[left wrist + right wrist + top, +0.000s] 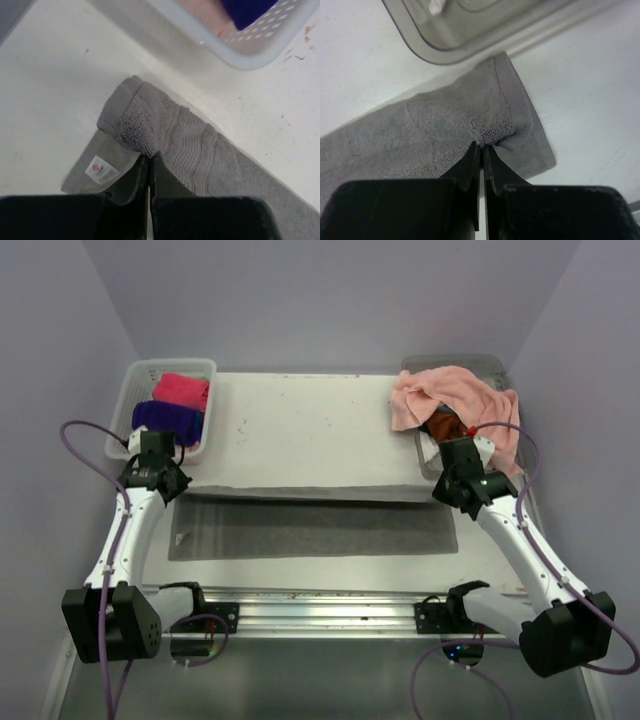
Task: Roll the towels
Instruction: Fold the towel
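A grey towel [310, 530] lies as a long strip across the table in front of the arms. My left gripper [165, 485] is shut on a pinch of its left end [190, 140], and the raised terry edge curls over a flat layer with a white label [101, 169]. My right gripper [452, 485] is shut on the right end [445, 125], which is bunched up over the layer beneath. In the wrist views the left gripper [151, 156] and right gripper [482, 146] show jaws pressed together with cloth at the tips.
A white basket [130, 390] at the back left holds a rolled hot pink towel [182, 390] and a purple one [168, 418]. A clear bin [490, 365] at the back right holds a loose salmon pink towel [440, 395] and a rust orange one [445, 427]. A metal rail [320, 610] runs along the near edge.
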Robot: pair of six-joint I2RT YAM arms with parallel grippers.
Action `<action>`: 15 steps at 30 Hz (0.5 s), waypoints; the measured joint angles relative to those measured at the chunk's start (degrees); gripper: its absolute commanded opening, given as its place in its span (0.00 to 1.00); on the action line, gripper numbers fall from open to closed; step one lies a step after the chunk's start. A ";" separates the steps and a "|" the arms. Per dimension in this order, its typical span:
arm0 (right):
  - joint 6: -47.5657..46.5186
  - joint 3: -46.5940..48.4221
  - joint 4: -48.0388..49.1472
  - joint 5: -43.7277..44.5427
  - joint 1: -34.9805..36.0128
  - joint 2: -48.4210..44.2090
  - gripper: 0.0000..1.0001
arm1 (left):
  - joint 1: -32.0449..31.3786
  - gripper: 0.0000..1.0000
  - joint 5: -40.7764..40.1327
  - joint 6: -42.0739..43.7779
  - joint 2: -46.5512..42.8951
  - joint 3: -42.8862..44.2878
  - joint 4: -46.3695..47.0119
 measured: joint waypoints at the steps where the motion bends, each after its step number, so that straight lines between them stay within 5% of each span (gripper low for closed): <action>1: 1.05 -1.29 -1.22 -0.37 0.00 -1.29 0.00 | 0.00 0.00 -0.22 -1.07 -0.61 -0.72 -1.27; 15: 15.17 -15.21 -12.70 -4.70 -0.02 -16.06 0.00 | 0.00 0.00 1.07 -12.48 -4.15 -9.18 -11.80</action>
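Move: The grey towel's bottom layer lies spread below, its far edge already pinched up in both hands. Its near left corner lies about 13 cm back, 5 cm left and 12 cm below the left hand; the white basket's middle is some 21 cm ahead and 8 cm left. From the right hand, the near right corner is about 12 cm back, 6 cm right and 12 cm below, the grey bin roughly 20 cm ahead and 9 cm right. The towel's lifted edge, still pinched at both ends, is carried back and down over the bottom layer towards its near edge, away from the basket and bin. The left hand goes about 8 cm back and 6 cm down, the right about 10 cm back and as far down; both tip down some 10 degrees and turn outward as much, left counter-clockwise, right clockwise. ##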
